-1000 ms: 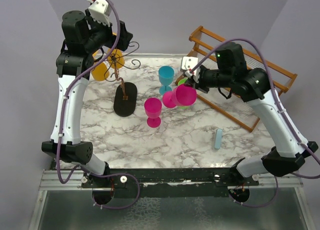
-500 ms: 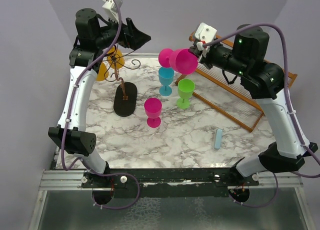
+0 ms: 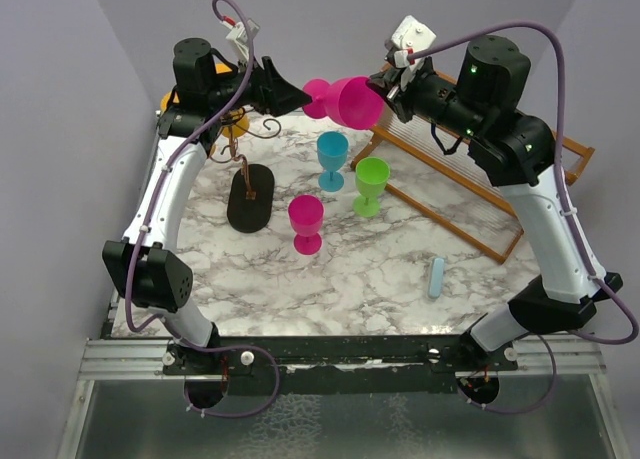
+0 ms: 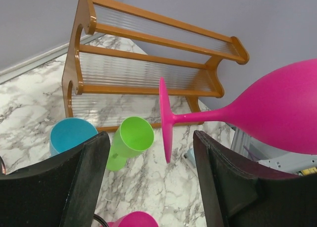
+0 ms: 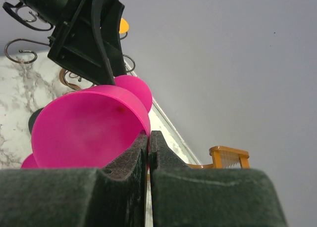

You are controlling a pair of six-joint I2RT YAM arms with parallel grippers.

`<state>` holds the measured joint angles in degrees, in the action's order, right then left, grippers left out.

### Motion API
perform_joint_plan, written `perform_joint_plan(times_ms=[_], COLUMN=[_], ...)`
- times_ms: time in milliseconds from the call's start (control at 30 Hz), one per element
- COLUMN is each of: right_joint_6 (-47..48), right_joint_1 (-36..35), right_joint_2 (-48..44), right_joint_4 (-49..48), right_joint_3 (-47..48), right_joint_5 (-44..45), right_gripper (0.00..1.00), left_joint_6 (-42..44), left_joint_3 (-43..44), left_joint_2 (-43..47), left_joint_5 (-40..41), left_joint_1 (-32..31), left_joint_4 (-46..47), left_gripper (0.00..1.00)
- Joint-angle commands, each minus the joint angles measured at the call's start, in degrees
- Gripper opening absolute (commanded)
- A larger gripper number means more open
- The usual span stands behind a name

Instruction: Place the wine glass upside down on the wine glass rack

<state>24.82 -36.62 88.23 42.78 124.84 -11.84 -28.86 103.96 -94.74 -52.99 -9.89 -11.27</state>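
A magenta wine glass [image 3: 350, 101] hangs on its side high over the back of the table. My right gripper [image 3: 385, 89] is shut on its rim, as the right wrist view shows, with the gripper [image 5: 149, 135] pinching the bowl wall [image 5: 89, 128]. The glass's foot [image 4: 164, 119] and stem point toward my left gripper [image 4: 151, 140], which is open, its fingers standing either side of the foot without touching it. In the top view the left gripper [image 3: 298, 97] sits just left of the foot. The wine glass rack [image 3: 249, 197] stands at back left with an orange glass [image 3: 234, 125] among its wire arms.
A brown wooden slatted rack [image 3: 470, 179] lies at the back right. A blue glass [image 3: 332, 154], a green glass [image 3: 371, 182] and a second magenta glass [image 3: 306, 219] stand upright mid-table. A small pale blue piece [image 3: 437, 276] lies at the right front.
My right gripper has carried the magenta glass up and back from already well above the table. My left gripper swung right to the glass's foot, and its jaws have narrowed.
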Motion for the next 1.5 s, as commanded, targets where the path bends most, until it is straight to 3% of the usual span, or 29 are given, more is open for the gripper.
perform_joint_plan(times_ms=[0,567,867,933,1033,1133,1200,1467], right_joint_6=[-3.56,-2.92,-1.88,-1.66,-1.25,-0.63,-0.28,1.36], right_joint_1=[0.26,0.23,0.23,0.23,0.24,0.23,0.23,0.25], right_joint_2=[-0.37,1.77,1.43,1.32,1.09,0.94,0.78,-0.52], right_joint_4=[-2.65,-2.2,-2.11,-2.09,-1.96,-1.92,-1.87,-1.07], right_joint_3=[2.37,2.64,0.73,0.06,-0.43,-0.64,-0.93,-1.22], right_joint_5=[-1.35,-2.75,-2.66,-2.52,-2.26,-1.82,-0.89,2.43], right_gripper=[0.01,0.01,0.01,0.02,0.11,0.33,0.42,0.65], left_joint_6=[-0.55,-6.78,-9.63,-9.63,-8.22,-4.0,-0.67,16.75], left_joint_3=[-1.78,-6.44,-7.73,-7.45,-6.5,-4.57,-2.93,8.43], left_joint_2=[3.26,3.45,2.98,2.89,2.84,2.98,3.06,2.86], left_joint_5=[-3.2,-9.94,-10.66,-10.14,-8.69,-6.7,-4.84,11.89], left_joint_1=[-0.37,-0.39,-0.39,-0.39,-0.22,0.23,0.9,4.33], left_joint_4=[3.11,10.13,13.29,12.73,10.69,6.1,2.69,-13.86], left_gripper=[0.68,0.34,0.01,0.0,0.0,0.0,0.0,0.0])
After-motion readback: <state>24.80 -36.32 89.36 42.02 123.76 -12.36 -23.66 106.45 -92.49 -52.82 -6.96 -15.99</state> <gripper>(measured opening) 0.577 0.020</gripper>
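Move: The pink wine glass, held by its rim in the right fingers, has its foot just off the open left fingertips; its middle is about 4 cm back and 6 cm right of the left hand, at its height. From that hand the wine glass rack stands some 12 cm left, level ahead, 25 cm lower, the blue glass 2 cm ahead, 5 cm right, 34 cm below. From the right hand, the pink glass's middle is 2 cm ahead, 6 cm left and 2 cm below, the green glass 2 cm ahead, 1 cm right and 38 cm below. The left hand eases back about 2.5 cm and down 1 cm while its fingers shut, pinching the edge of the pink glass's foot, as the right hand keeps the rim pinched and almost still. Then the right fingers open and let go of the rim, that hand sinking about 1 cm, and the left hand draws the glass away leftward and up with some forward, nearly 5 cm, turning about 10 degrees counter-clockwise. ##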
